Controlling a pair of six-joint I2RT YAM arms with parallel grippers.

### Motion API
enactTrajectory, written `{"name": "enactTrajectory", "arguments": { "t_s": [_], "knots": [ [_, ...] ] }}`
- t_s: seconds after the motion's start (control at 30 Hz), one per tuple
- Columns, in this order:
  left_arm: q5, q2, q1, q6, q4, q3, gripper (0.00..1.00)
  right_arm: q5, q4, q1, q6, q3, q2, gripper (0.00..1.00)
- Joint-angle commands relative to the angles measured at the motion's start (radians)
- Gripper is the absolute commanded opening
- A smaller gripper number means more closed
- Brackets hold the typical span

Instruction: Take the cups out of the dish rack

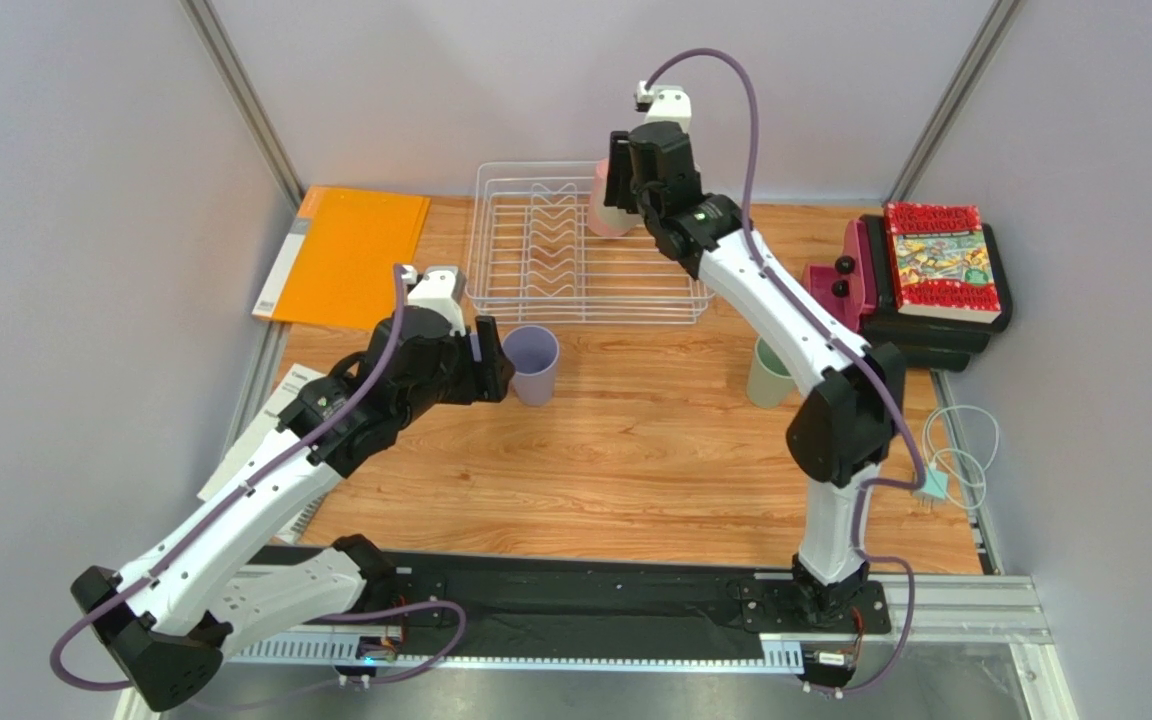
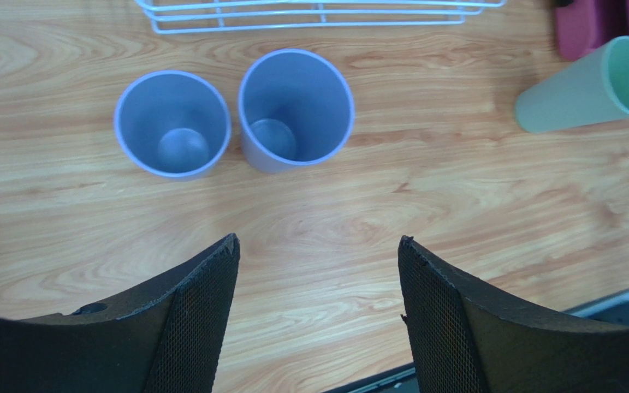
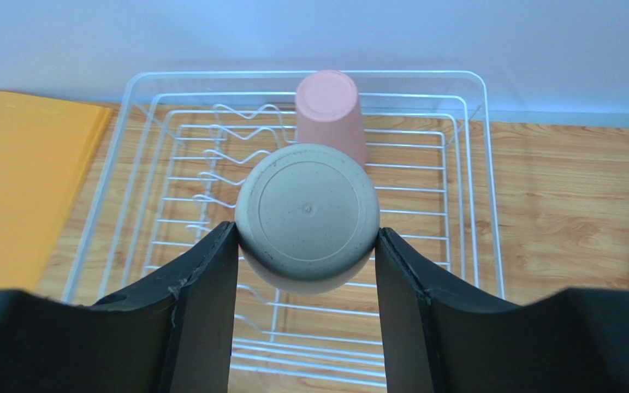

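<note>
The white wire dish rack (image 1: 537, 263) (image 3: 211, 74) stands at the back of the table. Over it my right gripper (image 1: 623, 188) (image 3: 305, 229) is shut on a beige cup (image 3: 307, 217), bottom up, both fingers pressed on its sides. A pink cup (image 3: 330, 110) (image 1: 605, 210) stands upside down in the rack behind it. Two lavender cups (image 2: 172, 123) (image 2: 295, 110) stand upright on the table in front of the rack; the top view shows only one (image 1: 533, 363). My left gripper (image 1: 489, 363) (image 2: 318, 250) hovers open just short of them, holding nothing. A sage green cup (image 1: 772, 375) (image 2: 588, 86) stands to the right.
An orange folder (image 1: 349, 255) (image 3: 22, 188) lies left of the rack. A red book (image 1: 940, 255) rests on a black and maroon device at the back right. A thin cable (image 1: 965, 458) loops at the right edge. Papers (image 1: 274, 398) lie under the left arm.
</note>
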Motion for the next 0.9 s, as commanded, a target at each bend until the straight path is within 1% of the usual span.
{"name": "enactTrajectory", "arguments": {
  "t_s": [0.0,0.1,0.17,0.2,0.27,0.3,0.37,0.4,0.47,0.5,0.53,0.57,0.6,0.63,0.7,0.8,0.87],
  "knots": [
    [0.101,-0.059,-0.003,-0.122,0.146,-0.042,0.77,-0.093,0.039,0.016,0.104,-0.13,-0.191,0.0],
    [0.146,-0.106,-0.003,-0.196,0.237,-0.088,0.78,-0.15,0.04,0.032,0.148,-0.24,-0.361,0.0],
    [0.169,-0.149,-0.002,-0.231,0.304,-0.124,0.79,-0.197,0.042,0.041,0.177,-0.292,-0.437,0.0],
    [0.175,-0.163,-0.003,-0.245,0.329,-0.137,0.79,-0.231,0.043,0.046,0.211,-0.35,-0.508,0.0],
    [0.199,-0.2,-0.002,-0.285,0.402,-0.167,0.8,-0.263,0.052,0.061,0.246,-0.411,-0.578,0.0],
    [0.207,-0.209,-0.002,-0.3,0.427,-0.177,0.8,-0.289,0.052,0.066,0.281,-0.456,-0.64,0.0],
    [0.233,-0.227,-0.003,-0.332,0.51,-0.203,0.8,-0.32,0.065,0.075,0.315,-0.51,-0.702,0.0],
    [0.258,-0.232,-0.002,-0.346,0.534,-0.209,0.81,-0.348,0.074,0.076,0.353,-0.565,-0.765,0.0],
    [0.293,-0.24,-0.002,-0.391,0.626,-0.243,0.81,-0.368,0.101,0.085,0.389,-0.615,-0.825,0.0],
    [0.305,-0.243,-0.003,-0.409,0.658,-0.258,0.81,-0.387,0.112,0.087,0.404,-0.666,-0.877,0.0],
    [0.333,-0.244,-0.002,-0.431,0.751,-0.275,0.81,-0.391,0.132,0.093,0.438,-0.69,-0.903,0.0],
    [0.347,-0.244,-0.003,-0.466,0.796,-0.31,0.81,-0.391,0.138,0.096,0.452,-0.714,-0.926,0.0],
    [0.359,-0.243,-0.003,-0.487,0.844,-0.325,0.81,-0.429,0.147,0.099,0.464,-0.734,-0.966,0.0],
    [0.383,-0.235,-0.002,-0.503,0.937,-0.341,0.81,-0.432,0.155,0.107,0.482,-0.769,-0.984,0.0],
    [0.406,-0.218,-0.003,-0.543,1.052,-0.373,0.81,-0.441,0.161,0.113,0.496,-0.797,-1.029,0.0],
    [0.46,-0.16,-0.003,-0.579,1.148,-0.369,0.82,-0.444,0.164,0.131,0.512,-0.836,-1.066,0.0],
    [0.485,-0.116,-0.003,-0.595,1.175,-0.358,0.82,-0.44,0.166,0.148,0.512,-0.851,-1.081,0.0]
  ]
}}
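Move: The right hand, above the rack with the beige cup already pinched by its base, takes it to the open left gripper, about 27 cm back, 19 cm left and 5 cm lower. From the right hand the pink cup stands 16 cm ahead, 2 cm left and 20 cm down. From the left hand the held beige cup is some 32 cm ahead, 19 cm right and 3 cm up; lilac cups stand 13 cm ahead and 18 cm below, one 4 cm right, one 4 cm left. Keeping its grip on the beige cup, the right hand sweeps back nearly 30 cm from over the rack towards the left gripper, rising about 10 cm and then sinking a little, while it rolls its left side up and turns counter-clockwise so that the cup's mouth swings round to the left. Meanwhile the left hand, fingers still wide open and empty, rises about 10 cm and goes right, easing back slightly, and rolls its right side up while turning clockwise until its fingers point forward and right towards the cup's mouth, without touching it yet. ##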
